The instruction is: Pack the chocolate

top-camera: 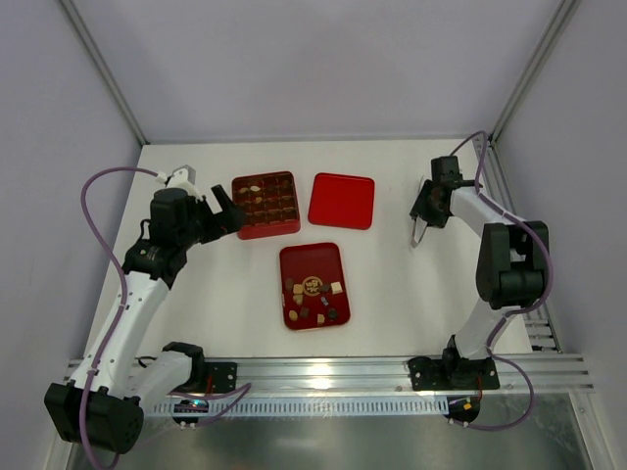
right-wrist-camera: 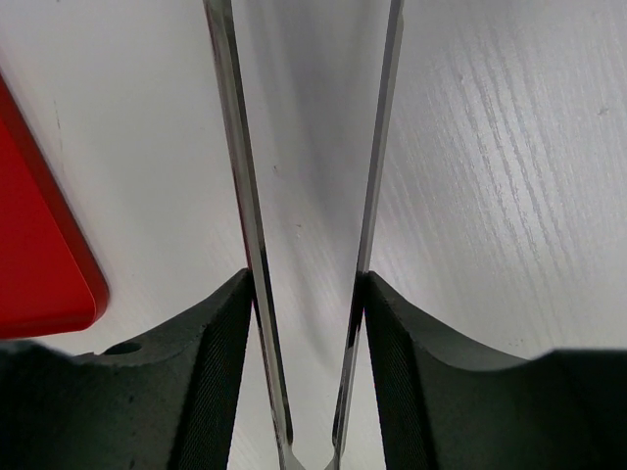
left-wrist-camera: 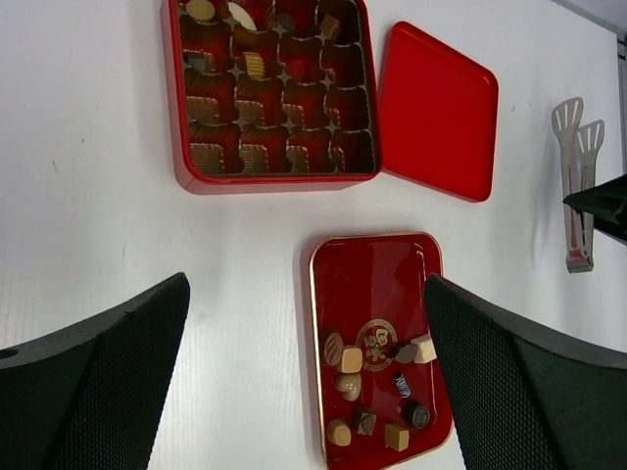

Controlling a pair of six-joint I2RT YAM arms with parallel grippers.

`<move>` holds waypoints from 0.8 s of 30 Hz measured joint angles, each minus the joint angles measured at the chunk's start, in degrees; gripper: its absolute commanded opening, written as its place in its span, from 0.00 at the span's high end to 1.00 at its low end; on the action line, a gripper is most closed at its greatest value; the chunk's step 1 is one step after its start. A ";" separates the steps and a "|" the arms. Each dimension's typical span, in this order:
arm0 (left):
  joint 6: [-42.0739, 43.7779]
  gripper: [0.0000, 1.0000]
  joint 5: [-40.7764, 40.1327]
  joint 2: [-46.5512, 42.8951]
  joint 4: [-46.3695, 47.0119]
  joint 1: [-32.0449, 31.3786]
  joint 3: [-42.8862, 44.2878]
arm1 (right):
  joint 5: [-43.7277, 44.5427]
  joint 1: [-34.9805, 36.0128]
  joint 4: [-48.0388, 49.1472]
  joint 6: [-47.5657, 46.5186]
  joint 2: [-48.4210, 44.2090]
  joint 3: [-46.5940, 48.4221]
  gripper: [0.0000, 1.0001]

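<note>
Several small pieces of chocolate [top-camera: 313, 294], dark, light brown and cream, lie on the near half of a small red tray [top-camera: 312, 259]. In the left wrist view the same chocolate [left-wrist-camera: 377, 392] sits on that tray [left-wrist-camera: 377, 279]. A few pieces sit in the far cells of the red compartmented box [left-wrist-camera: 269, 93]. My left gripper [top-camera: 227, 217] hovers open and empty beside the box [top-camera: 265, 205]. My right gripper [top-camera: 428, 208] is at the right, part open around metal tongs [right-wrist-camera: 230, 147], one finger against each tong arm.
The flat red lid [top-camera: 342, 200] lies right of the box, and its corner shows in the right wrist view [right-wrist-camera: 39, 264]. The tongs [top-camera: 419, 230] point toward the far side. White walls and metal posts enclose the table.
</note>
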 measured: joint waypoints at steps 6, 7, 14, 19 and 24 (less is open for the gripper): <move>0.00 0.00 0.00 0.00 0.00 0.00 0.00 | -1.46 -0.81 -0.09 -0.87 2.12 0.26 0.42; 0.00 0.00 0.00 0.00 0.02 0.00 0.00 | -1.75 -0.94 -0.15 -0.96 2.40 0.26 0.41; 0.00 0.00 0.02 0.00 0.02 0.00 0.00 | -2.47 -1.14 -0.44 -1.14 2.58 0.24 0.34; 0.00 0.00 0.00 0.00 0.02 0.00 0.00 | -2.78 -1.25 -0.35 -1.11 2.58 -0.11 0.30; 0.00 0.00 0.00 0.00 0.02 0.00 -0.02 | -3.10 -1.25 -0.15 -1.09 2.58 -0.96 0.28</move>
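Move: The right hand still squeezes the tongs, with the bare spot of table they are going to right beneath it, about 3 cm down. The red lid lies some 19 cm to its left and 2 cm farther out; the chocolate tray is about 25 cm left and 17 cm back. From the idle left hand, that spot lies roughly 40 cm right, 10 cm ahead and 20 cm below. The right hand lowers the tongs about 2 cm towards the table, its fingers opening steadily to release them. ##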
